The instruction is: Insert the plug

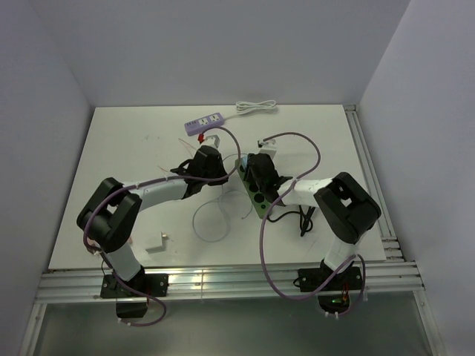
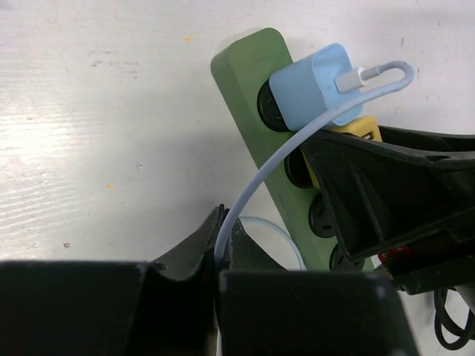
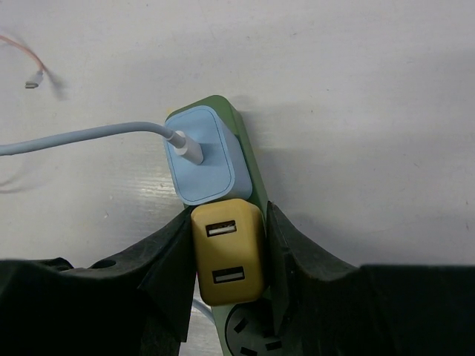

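A green power strip point(image 1: 257, 199) lies between my two arms. A pale blue plug point(image 3: 200, 156) with a white cable point(image 2: 256, 182) sits in its end socket. Right beside it, a yellow plug point(image 3: 226, 256) with two USB ports sits down on the strip point(image 3: 250, 167). My right gripper point(image 3: 228, 216) straddles the yellow plug, with its fingers hugging both sides and hardly any gap. My left gripper point(image 2: 223, 222) is shut on the white cable a short way from the blue plug point(image 2: 315, 85). A free socket point(image 3: 249, 334) shows below the yellow plug.
A purple power strip point(image 1: 206, 121) with a coiled white cord point(image 1: 256, 107) lies at the back. A small white adapter point(image 1: 154, 241) sits near the left arm's base. Black cable point(image 1: 293, 216) lies by the right arm. A thin orange cable end point(image 3: 33, 78) rests on the table.
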Controlling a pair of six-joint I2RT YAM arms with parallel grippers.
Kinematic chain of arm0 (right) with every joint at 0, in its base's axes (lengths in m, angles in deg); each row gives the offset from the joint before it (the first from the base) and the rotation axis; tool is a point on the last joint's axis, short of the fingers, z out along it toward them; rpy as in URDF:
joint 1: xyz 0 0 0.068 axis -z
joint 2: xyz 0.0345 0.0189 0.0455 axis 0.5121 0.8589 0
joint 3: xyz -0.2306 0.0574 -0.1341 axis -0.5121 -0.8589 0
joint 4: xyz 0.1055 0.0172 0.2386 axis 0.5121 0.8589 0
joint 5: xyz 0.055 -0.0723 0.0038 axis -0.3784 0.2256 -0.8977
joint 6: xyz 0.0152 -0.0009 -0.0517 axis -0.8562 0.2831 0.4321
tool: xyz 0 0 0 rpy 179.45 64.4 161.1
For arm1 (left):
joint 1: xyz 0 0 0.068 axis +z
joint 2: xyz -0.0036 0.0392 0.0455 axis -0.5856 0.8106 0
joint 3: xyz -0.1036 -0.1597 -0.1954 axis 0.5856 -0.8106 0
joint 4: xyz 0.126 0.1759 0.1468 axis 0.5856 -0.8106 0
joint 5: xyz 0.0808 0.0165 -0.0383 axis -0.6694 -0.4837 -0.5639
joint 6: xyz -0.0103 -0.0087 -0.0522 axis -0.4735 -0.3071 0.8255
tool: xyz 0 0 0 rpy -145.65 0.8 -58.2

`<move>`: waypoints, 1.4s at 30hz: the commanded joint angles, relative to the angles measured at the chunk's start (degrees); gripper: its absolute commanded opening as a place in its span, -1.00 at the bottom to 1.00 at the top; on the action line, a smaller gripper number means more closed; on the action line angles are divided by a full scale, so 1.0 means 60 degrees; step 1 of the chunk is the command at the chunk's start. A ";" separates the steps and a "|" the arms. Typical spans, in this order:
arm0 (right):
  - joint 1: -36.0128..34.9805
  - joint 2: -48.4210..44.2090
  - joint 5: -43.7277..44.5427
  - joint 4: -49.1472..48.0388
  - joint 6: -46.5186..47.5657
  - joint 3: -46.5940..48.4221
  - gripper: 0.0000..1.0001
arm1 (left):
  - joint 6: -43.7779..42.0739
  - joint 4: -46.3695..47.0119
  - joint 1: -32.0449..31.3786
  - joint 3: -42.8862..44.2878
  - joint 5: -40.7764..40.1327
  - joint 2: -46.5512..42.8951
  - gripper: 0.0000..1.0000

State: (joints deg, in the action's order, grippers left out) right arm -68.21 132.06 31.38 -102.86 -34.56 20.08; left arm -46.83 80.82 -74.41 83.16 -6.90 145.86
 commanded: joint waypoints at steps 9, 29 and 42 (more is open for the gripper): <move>-0.0841 -0.0033 -0.0790 0.4447 -0.0868 -0.0127 -0.53 | -0.0176 -0.0068 0.0217 0.0642 0.0411 -0.0062 -0.70; -0.0811 -0.1832 -0.0658 0.5035 0.0085 0.1124 0.55 | 0.0044 -0.0171 0.0671 0.0598 0.0908 -0.0427 0.31; -0.0181 -0.2435 -0.0805 0.6205 0.0570 0.1607 0.57 | 0.0234 -0.0317 0.0671 -0.0075 0.1640 -0.1818 0.99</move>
State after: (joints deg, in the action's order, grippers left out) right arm -70.07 119.28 26.20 -69.28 -32.13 26.96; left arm -45.85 78.68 -70.48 83.96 0.51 140.24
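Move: The yellow plug is already between the right fingertips, over the second socket from the far end of the green power strip. The blue plug sits in the first socket, about 4 cm ahead of the right hand and 2 cm left; the empty third socket is some 4 cm back, 2 cm right and 3 cm lower. From the left hand the yellow plug lies roughly 8 cm right, 2 cm ahead and 4 cm lower. The right fingers, gripping the yellow plug at first, ease up about 2 cm, open and let go as the hand pulls back some 6 cm, dipping, then climbs clear over the strip's near sockets. Meanwhile the left hand nudges forward and up, spreads its nearly shut fingers wide beside the blue plug's cable, and ends about 4 cm higher. ##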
